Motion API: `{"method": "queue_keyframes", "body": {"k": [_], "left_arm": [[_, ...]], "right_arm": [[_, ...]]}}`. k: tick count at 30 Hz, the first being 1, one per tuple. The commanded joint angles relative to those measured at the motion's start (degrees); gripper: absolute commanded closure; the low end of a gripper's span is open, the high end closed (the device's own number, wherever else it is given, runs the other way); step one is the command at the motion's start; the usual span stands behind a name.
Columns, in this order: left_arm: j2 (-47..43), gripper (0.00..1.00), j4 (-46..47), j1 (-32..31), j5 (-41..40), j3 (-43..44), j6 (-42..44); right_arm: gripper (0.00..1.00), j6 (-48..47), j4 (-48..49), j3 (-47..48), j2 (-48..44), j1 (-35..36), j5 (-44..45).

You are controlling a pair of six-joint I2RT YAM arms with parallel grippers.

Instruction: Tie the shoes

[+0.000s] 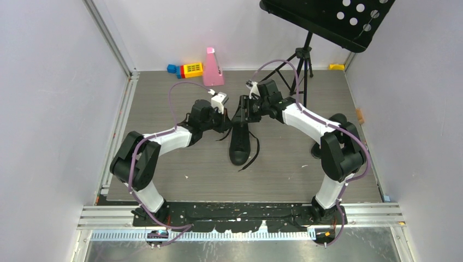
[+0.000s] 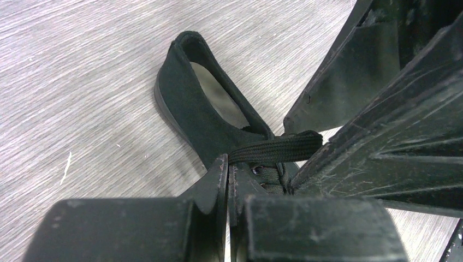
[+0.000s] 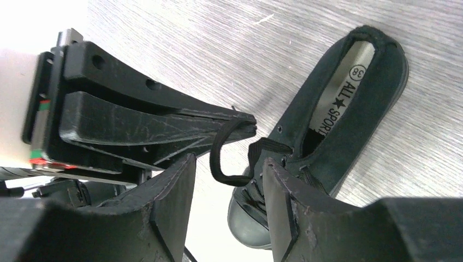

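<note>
One black canvas shoe (image 1: 239, 143) lies mid-table, toe toward the arm bases, with loose lace ends (image 1: 253, 154) trailing by its right side. My left gripper (image 1: 227, 119) sits at the shoe's left by the eyelets. In the left wrist view it (image 2: 228, 165) is shut on a flat black lace (image 2: 275, 146) held in a slack loop above the shoe. My right gripper (image 1: 248, 109) is over the laces. In the right wrist view it (image 3: 229, 183) is open, and the lace loop (image 3: 218, 164) hangs between its fingers, held by the left gripper's tip (image 3: 248, 121). The shoe's insole (image 3: 338, 87) shows.
A black music stand (image 1: 327, 19) on a tripod (image 1: 299, 63) stands at the back right. A pink wedge-shaped object (image 1: 212, 68) and coloured blocks (image 1: 188, 69) lie at the back. A small yellow item (image 1: 337, 66) is in the back right corner. Walls close both sides.
</note>
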Motion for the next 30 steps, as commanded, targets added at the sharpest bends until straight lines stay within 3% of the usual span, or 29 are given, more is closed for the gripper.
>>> {"method": "queue_keyframes", "body": {"k": [1, 13, 19, 22, 27, 30], "left_arm": [[-1.82, 1.00, 1.16, -0.10, 1.13, 1.38, 0.81], [-2.75, 1.00, 1.29, -0.09, 1.26, 0.91, 0.81], [-2.87, 1.00, 1.42, -0.10, 1.39, 0.86, 0.81], [-2.81, 1.00, 1.40, -0.08, 1.35, 0.86, 0.81], [-2.59, 1.00, 1.26, -0.08, 1.30, 0.93, 0.73], [-2.87, 0.98, 1.07, -0.09, 0.56, 0.75, 0.81]], "right_arm": [[0.46, 1.94, -0.84, 4.20, -2.24, 0.83, 1.47], [0.61, 3.82, -4.44, 7.08, -0.65, 2.05, 3.24], [0.61, 1.34, -6.29, 7.60, -0.56, 2.58, 5.00], [0.70, 1.19, -6.87, 8.38, 0.10, 2.67, 5.01], [0.99, 1.44, -7.02, 9.05, -0.21, 2.78, 5.35], [1.00, 1.53, -7.28, 9.68, -0.47, 2.78, 5.41]]}}
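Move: Between the right hand's half-open fingers stands the small loop of shoelace it is about to shut on, barely 1 cm to its left and about 1 cm up. The shoe's middle lies some 5 cm back from that hand, about straight below by 8 cm; the loose lace lies about 9 cm back, 6 cm right and 11 cm down. From the left hand, already pinching the lace, the loop lies about 2 cm right and 1 cm back, 1 cm higher. Rising about 2 cm and easing about 1 cm to its left around the lace loop, the right hand brings its fingertips in beside the left hand's tips, then hovers there with a small dip and shuts its fingers from half open, pinching the lace. The left hand stays in place, still holding its stretch of lace. ##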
